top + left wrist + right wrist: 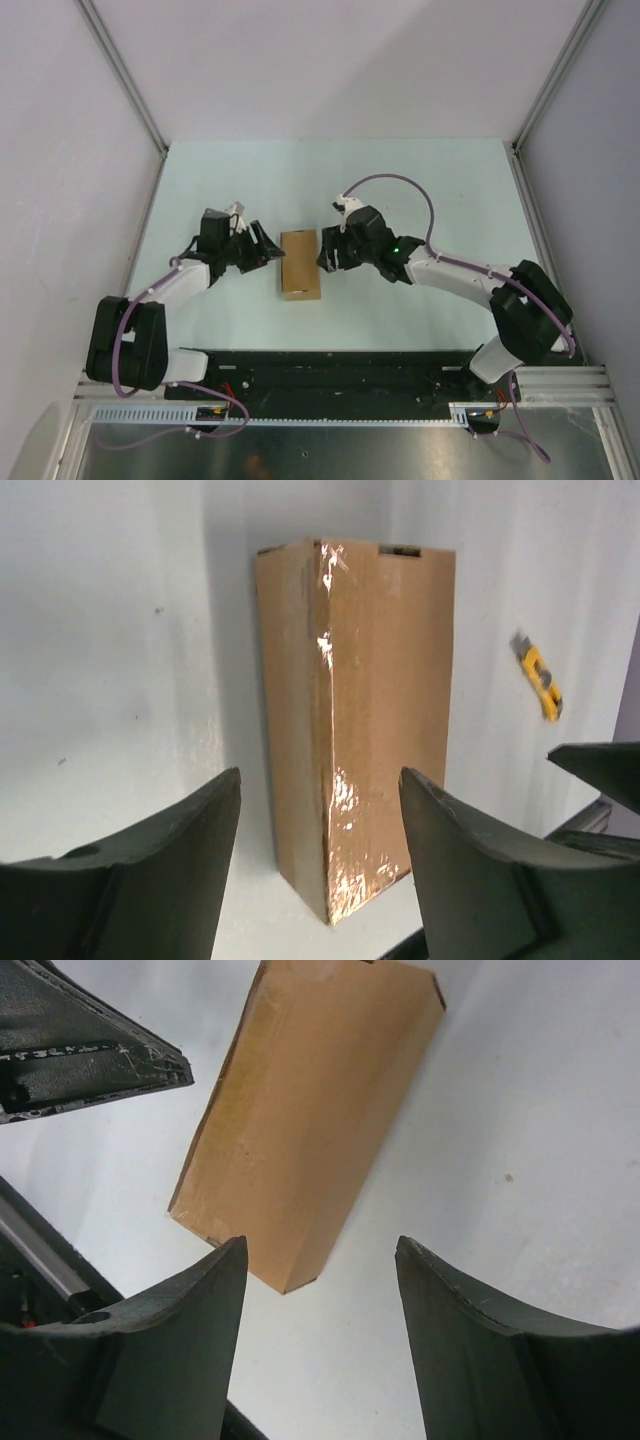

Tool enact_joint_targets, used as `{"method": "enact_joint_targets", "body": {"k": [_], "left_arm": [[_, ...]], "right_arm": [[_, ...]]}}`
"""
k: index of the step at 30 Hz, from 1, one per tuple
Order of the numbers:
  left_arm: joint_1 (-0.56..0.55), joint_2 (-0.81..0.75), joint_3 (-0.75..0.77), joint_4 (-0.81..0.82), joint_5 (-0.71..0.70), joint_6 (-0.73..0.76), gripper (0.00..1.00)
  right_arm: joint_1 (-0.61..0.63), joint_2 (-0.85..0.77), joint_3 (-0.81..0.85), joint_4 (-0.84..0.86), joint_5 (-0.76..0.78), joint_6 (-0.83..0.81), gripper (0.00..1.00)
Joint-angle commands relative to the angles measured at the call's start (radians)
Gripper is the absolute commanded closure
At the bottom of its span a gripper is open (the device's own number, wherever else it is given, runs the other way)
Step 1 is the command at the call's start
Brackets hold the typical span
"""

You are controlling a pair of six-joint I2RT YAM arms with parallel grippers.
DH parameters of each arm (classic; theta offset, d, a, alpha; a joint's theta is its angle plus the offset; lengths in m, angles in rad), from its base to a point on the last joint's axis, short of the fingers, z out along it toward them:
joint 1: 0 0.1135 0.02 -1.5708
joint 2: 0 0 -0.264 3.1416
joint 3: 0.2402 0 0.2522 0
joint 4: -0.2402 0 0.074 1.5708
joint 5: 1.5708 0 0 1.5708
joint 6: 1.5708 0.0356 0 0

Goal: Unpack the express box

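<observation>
The express box (300,265), a small oblong brown carton, lies flat on the pale table between my two grippers. My left gripper (262,250) is just left of it and open. In the left wrist view the box (360,710) stands ahead of the open left gripper (320,780), its taped edge shining, with nothing between the fingers. My right gripper (325,250) hovers at the box's right side, also open. In the right wrist view the box (310,1120) lies ahead and slightly left of the empty right gripper (320,1245).
A yellow-and-black utility knife (540,677) lies on the table beyond the box. White walls with metal posts (120,80) enclose the table. A black rail (330,375) runs along the near edge by the arm bases.
</observation>
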State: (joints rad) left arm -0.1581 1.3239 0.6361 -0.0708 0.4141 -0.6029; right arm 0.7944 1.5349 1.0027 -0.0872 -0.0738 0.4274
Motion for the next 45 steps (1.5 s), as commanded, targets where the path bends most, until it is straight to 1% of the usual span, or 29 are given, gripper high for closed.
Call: {"method": "enact_joint_targets", "body": {"k": [1,3,8,11,12,15,16,18,22,27,31,35,38,40,41,42,45], "left_arm": [[0.003,0.021,-0.004,0.005,-0.006,0.017,0.34],[0.003,0.044,0.007,0.005,-0.006,0.029,0.39],[0.003,0.101,0.037,0.005,0.011,0.057,0.41],[0.003,0.124,0.046,0.006,0.006,0.066,0.47],[0.003,0.138,0.048,0.005,0.006,0.068,0.51],[0.003,0.165,0.057,0.005,0.014,0.075,0.60],[0.003,0.166,0.056,0.005,0.020,0.075,0.62],[0.003,0.167,0.048,0.005,0.015,0.075,0.66],[0.011,0.166,0.043,-0.014,0.011,0.066,0.68],[0.046,0.169,0.050,-0.021,0.058,0.040,0.71],[0.072,0.166,0.053,-0.027,0.078,0.045,0.72],[0.080,0.193,0.059,-0.035,0.094,0.055,0.73],[0.081,0.219,0.062,-0.037,0.094,0.048,0.77],[0.081,0.225,0.060,-0.038,0.081,0.048,0.80],[0.086,0.225,0.060,-0.044,0.078,0.052,0.85],[0.089,0.224,0.060,-0.046,0.072,0.055,0.87],[0.098,0.230,0.069,-0.055,0.078,0.064,0.90]], "right_arm": [[0.040,0.089,0.068,0.076,0.046,-0.064,0.34],[0.040,0.122,0.089,0.076,0.036,-0.058,0.34],[0.045,0.208,0.106,0.076,0.011,-0.055,0.35],[0.046,0.234,0.114,0.076,0.016,-0.045,0.37],[0.048,0.237,0.116,0.075,0.020,-0.044,0.37],[0.043,0.254,0.122,0.055,0.031,-0.021,0.40],[0.040,0.255,0.123,0.041,0.032,-0.007,0.44],[0.037,0.266,0.125,0.032,0.031,0.004,0.49],[0.028,0.281,0.128,0.001,0.028,0.028,0.57],[-0.001,0.301,0.128,-0.034,0.019,0.094,0.63],[-0.029,0.321,0.128,-0.052,0.002,0.116,0.67],[-0.037,0.323,0.129,-0.052,-0.009,0.117,0.69],[-0.040,0.329,0.128,-0.051,-0.014,0.123,0.69],[-0.041,0.330,0.128,-0.051,-0.018,0.126,0.69],[-0.043,0.330,0.129,-0.051,-0.018,0.128,0.69],[-0.041,0.329,0.128,-0.049,-0.020,0.129,0.69],[-0.044,0.330,0.128,-0.048,-0.024,0.132,0.70]]}}
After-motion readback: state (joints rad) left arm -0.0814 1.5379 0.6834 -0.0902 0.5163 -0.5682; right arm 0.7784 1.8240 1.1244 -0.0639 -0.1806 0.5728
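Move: The express box lies flat between the hands, its length pointing forward: its middle is about 5 cm to the left hand's right, level with it and some 6 cm below, with the box's left side panel nearly under the fingers. From the right hand, the box's middle is about 7 cm to the left, 1 cm ahead and 9 cm below. The yellow knife lies some 19 cm to the right of the right hand, 1 cm ahead and about 11 cm below. The box's left side panel is taken by the left hand: it sinks about 3 cm with fingers closing, then eases slightly left and a little lower, tipping down some 10 degrees, ending with the panel's edge pinched. Meanwhile the right hand comes down about 6.5 cm and 3.5 cm left onto the box's right edge, then partly closes there, tipping further down and bearing against the box. ##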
